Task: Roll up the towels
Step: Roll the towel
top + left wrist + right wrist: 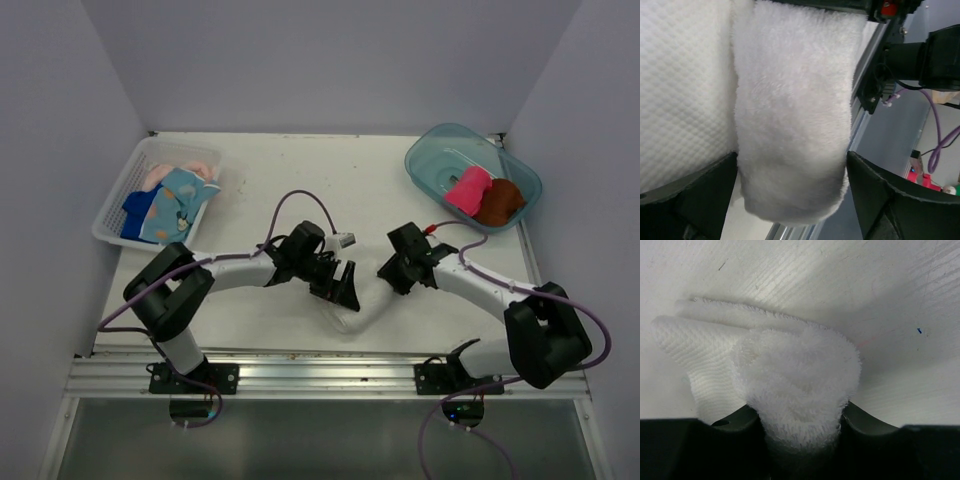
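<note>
A white towel (352, 312), rolled up, lies near the table's front edge between both grippers. My left gripper (345, 290) is open: in the left wrist view its fingers (700, 195) straddle the white towel (790, 100) without squeezing it. My right gripper (388, 275) has its jaws pressed on one end of the white towel (795, 370) in the right wrist view. A light blue printed towel (178, 203), a royal blue towel (135, 213) and a pale peach towel (195, 162) lie in the basket. Rolled pink (467, 189) and brown (499, 201) towels sit in the tub.
The white lattice basket (112, 205) stands at the back left, the clear teal tub (425, 150) at the back right. A metal rail (320, 375) runs along the table's near edge, just in front of the white towel. White walls close in on three sides.
</note>
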Motion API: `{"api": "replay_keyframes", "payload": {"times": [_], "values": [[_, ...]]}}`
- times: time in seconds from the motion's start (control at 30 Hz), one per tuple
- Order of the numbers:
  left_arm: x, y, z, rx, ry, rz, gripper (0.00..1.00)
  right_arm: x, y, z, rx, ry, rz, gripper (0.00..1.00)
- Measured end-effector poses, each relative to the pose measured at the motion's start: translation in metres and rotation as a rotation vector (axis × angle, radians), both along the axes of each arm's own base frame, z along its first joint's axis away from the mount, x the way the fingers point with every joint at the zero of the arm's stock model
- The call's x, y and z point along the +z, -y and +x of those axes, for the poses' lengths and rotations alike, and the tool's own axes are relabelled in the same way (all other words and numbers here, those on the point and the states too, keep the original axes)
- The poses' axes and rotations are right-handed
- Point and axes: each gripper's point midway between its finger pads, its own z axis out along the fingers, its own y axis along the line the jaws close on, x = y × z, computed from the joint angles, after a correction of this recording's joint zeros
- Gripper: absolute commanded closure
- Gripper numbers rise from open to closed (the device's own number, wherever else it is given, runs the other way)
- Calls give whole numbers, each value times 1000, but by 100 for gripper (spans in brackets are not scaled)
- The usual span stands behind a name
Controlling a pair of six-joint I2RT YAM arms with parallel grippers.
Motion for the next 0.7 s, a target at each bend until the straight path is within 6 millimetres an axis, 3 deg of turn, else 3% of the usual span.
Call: {"api": "replay_keyframes", "payload": {"times": [0.2, 0.33, 0.4, 0.53, 0.7], "values": [[2, -21, 16, 41, 99, 172, 3, 3, -1, 3, 3, -41, -25, 95], [34, -33, 33, 95, 284, 241, 4, 5, -1, 2, 8, -67, -42, 95], [56, -29, 36, 105, 409, 255, 3, 5, -1, 2, 9, -78, -49, 95], [84, -1, 13, 38, 574, 239, 1, 4, -2, 2, 11, -93, -54, 95], [67, 19, -15, -49, 691, 314, 1, 5, -3, 3, 13, -100, -54, 95]]}}
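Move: The left hand's spread fingers stand around the lower left end of the towel roll, whose middle lies about 4 cm to its right, level with it fore and aft and some 3 cm lower. The towel's loose tail lies some 8 cm ahead and 5 cm right, about 6 cm down. The right hand pinches the roll's other end; from it the roll's middle is about 5 cm back and 4 cm left, at about the same height. Opening wider, the left hand rises about 7 cm off the towel roll, tilting some 45 degrees; right keeps pinching. ##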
